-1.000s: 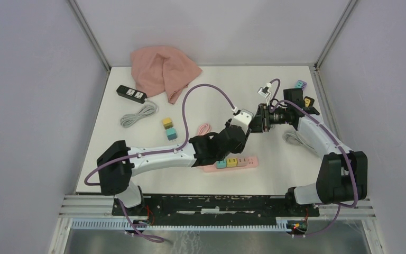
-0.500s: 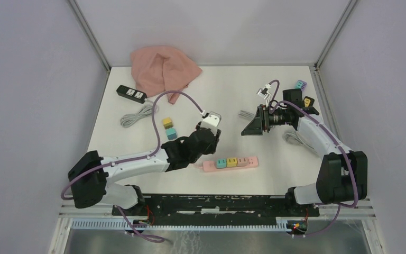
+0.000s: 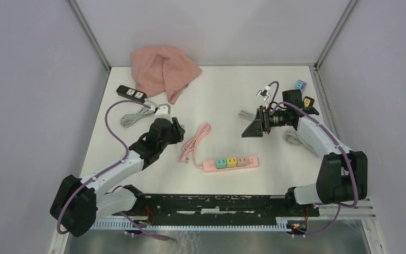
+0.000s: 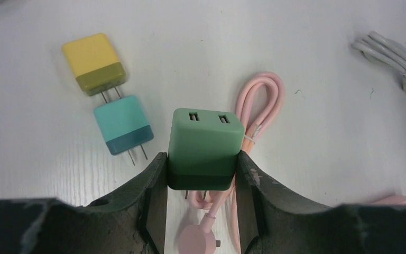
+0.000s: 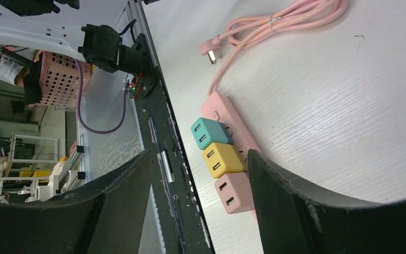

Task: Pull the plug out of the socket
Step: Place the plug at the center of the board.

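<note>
My left gripper is shut on a green two-port plug, held above the table with its prongs away from the camera. Below it are the pink cable and its round pink plug head. The pink socket strip lies near the front. A teal plug, a yellow plug and a pink plug sit in it. My right gripper hangs open above the table, right of centre, with nothing between its fingers. The top view shows my left gripper left of the pink cable.
A loose yellow plug and a teal plug lie just left of the held one. A pink cloth and a black power strip with a grey cable are at the back left. A white cable and small adapters lie at the right.
The two grippers were together at the centre a second ago. The right gripper opened, and the left arm swung back to the left with the green plug.
</note>
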Tool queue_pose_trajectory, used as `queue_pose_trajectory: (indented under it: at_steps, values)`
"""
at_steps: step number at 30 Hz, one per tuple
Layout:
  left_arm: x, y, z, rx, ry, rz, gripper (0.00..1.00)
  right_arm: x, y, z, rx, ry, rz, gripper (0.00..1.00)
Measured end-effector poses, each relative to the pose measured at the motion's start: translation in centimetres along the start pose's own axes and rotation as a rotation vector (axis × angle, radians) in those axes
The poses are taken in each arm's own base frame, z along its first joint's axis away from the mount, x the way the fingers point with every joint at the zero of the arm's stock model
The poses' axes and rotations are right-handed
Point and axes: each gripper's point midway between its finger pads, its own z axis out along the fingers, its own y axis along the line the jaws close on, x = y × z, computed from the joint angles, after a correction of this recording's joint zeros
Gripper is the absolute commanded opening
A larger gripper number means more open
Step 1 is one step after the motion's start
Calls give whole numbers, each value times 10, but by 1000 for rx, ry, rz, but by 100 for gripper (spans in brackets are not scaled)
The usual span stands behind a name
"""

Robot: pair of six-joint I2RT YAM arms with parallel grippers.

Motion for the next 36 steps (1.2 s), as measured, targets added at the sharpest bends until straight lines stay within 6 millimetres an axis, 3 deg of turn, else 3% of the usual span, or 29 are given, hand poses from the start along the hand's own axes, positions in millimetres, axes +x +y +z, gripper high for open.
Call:
queue_pose_trajectory:
  at_steps: [8,15,24,31,36]
  values:
    - [0,37,6,-74,6,-139,4,2,0,0,0,5,-1,71]
    - [3,53,8,-140,-6,-235,10,3,0,0,0,8,-4,71]
    - [26,77,17,-284,72,-290,38,3,0,0,0,9,-5,71]
    - [25,80,18,-313,67,-319,66,4,0,0,2,11,-8,71]
    - [24,80,18,-314,62,-334,78,4,0,0,2,11,-12,71]
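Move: The left gripper already holds the green plug. Its spot on the open white table lies about 7 cm to the left, 1 cm ahead and 9 cm below. At that same depth, the teal plug is 5 cm ahead and 5 cm left, the yellow plug 10 cm ahead and 6 cm left, and the pink cable coil 3 cm ahead and 6 cm right. From the right hand, the spot is some 34 cm left, 7 cm ahead, 15 cm below. Carry the green plug left about 7 cm with the left gripper, sinking some 5 cm, mostly in the second half, to the near-left side of the teal plug. Turn the wrist counter-clockwise some 20 degrees on the way and tip the fingers slightly further down. Once stopped, open the fingers well clear and let the plug go, holding the hand there. ##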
